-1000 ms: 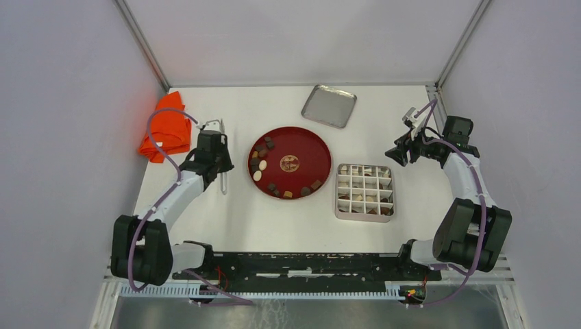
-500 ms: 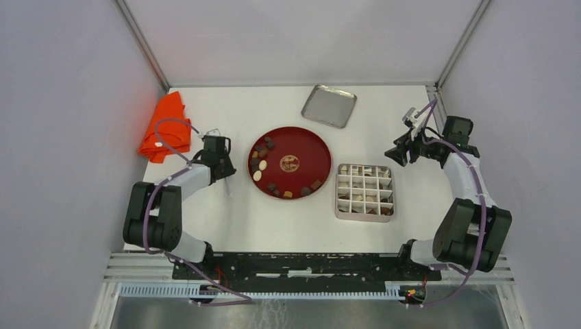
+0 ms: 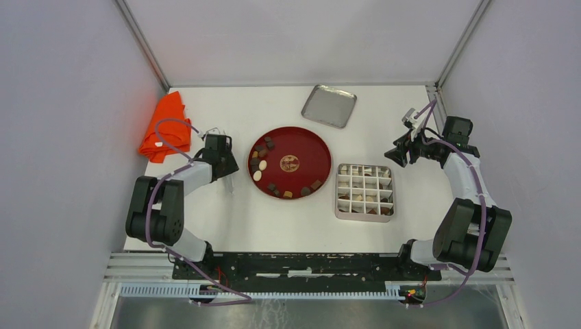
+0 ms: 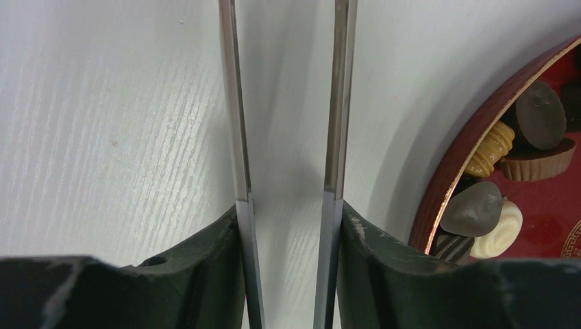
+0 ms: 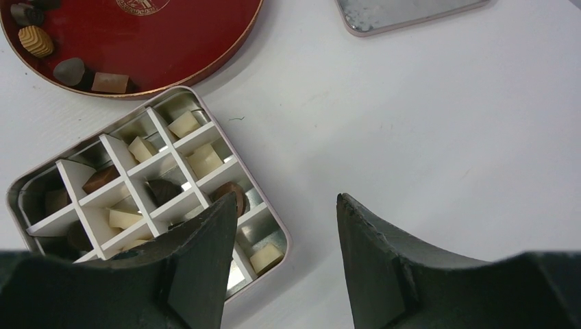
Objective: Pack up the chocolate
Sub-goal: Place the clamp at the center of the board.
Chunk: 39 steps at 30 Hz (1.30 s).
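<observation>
The chocolate (image 3: 259,164) lies as several dark, tan and cream pieces along the left and near rim of the red plate (image 3: 305,147). Its pieces (image 4: 538,116) also show at the right of the left wrist view and on the plate (image 5: 35,41) in the right wrist view. More pieces fill the partitioned tin box (image 3: 365,192). My left gripper (image 3: 225,168) (image 4: 288,205) is low, just left of the plate, part open on thin metal tongs (image 4: 236,123) whose two blades stand apart with nothing between them. My right gripper (image 3: 397,156) (image 5: 286,199) hangs open and empty beside the box's far right corner (image 5: 284,236).
The tin's flat lid (image 3: 329,105) (image 5: 404,10) lies behind the plate. An orange cloth (image 3: 166,127) is bunched at the far left by the wall. Grey walls close in the table on three sides.
My left arm has folded back, its elbow lifted away from the near edge, and the gripper has dropped lower beside the plate. Its jaws have widened, so the tong blades have spread. The right arm is still.
</observation>
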Available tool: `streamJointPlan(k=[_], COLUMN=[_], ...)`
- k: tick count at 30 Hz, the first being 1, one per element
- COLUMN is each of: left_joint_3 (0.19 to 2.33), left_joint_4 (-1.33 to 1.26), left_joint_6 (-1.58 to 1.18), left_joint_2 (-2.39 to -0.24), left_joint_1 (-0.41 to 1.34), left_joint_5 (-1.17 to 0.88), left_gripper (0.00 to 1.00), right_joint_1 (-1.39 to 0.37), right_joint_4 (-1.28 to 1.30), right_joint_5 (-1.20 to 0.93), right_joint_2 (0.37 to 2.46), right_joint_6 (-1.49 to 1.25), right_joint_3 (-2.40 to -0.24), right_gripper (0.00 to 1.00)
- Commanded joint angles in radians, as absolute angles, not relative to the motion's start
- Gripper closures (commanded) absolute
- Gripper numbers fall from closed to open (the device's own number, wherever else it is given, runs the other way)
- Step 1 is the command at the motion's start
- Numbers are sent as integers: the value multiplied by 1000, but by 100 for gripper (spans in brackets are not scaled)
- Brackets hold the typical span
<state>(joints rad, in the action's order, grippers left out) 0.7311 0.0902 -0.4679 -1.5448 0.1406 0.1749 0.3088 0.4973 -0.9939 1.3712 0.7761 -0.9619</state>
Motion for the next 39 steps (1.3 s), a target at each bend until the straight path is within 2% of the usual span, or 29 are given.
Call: streamJointPlan(k=[1, 10, 21, 25, 26, 28, 35, 39], left_joint_3=[748, 747, 751, 761, 764, 768, 777, 801], left_joint_4=[109, 145, 179, 214, 223, 240, 299, 286], left_joint_6=[-515, -523, -523, -517, -512, -503, -455, -430], left_joint_2=[-1572, -1540, -1488, -1404, -1378, -1324, -1098, -969], left_joint_1=[132, 132, 132, 133, 133, 133, 132, 132], left_joint_5=[198, 220, 213, 171, 153, 114, -54, -172], left_gripper=[48, 39, 35, 34, 22, 17, 17, 16], right_joint_1=[313, 311, 312, 311, 311, 312, 303, 252], right_joint_4=[509, 516, 518, 524, 526, 533, 533, 460], right_joint_5=[-1023, -1026, -1028, -1020, -1021, -1028, -1072, -986], right_joint_2=[1358, 1360, 1356, 1355, 1354, 1350, 1322, 1290], right_joint_6=[798, 802, 805, 818, 825, 839, 912, 897], right_joint_3=[-974, -977, -978, -977, -977, -975, -959, -969], right_gripper=[39, 39, 39, 39, 39, 39, 39, 37])
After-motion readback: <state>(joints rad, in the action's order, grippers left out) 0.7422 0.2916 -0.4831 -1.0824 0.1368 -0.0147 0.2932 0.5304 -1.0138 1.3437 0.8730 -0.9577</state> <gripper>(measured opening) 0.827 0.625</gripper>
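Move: The clamp is already down on the table, still between the left fingers, its middle at the hand point and its legs running forward and back. The plate's middle is about 21 cm to the hand's right and level with it; the white disc near its left rim is some 10 cm right and 5 cm back. The orange cloth lies about 22 cm left and 12 cm ahead. From the right hand, the clamp is roughly 54 cm left, 1 cm ahead and 15 cm below. Fingers that still pinch the clamp's two legs go on opening low at the table, easing back about 1 cm as the legs spread, then let go with a last widening. The left hand lifts away, slowly at first and then fast, some 12 cm up, also drifting back and right a few centimetres, while the fingers tip outward and up about 15 degrees. ##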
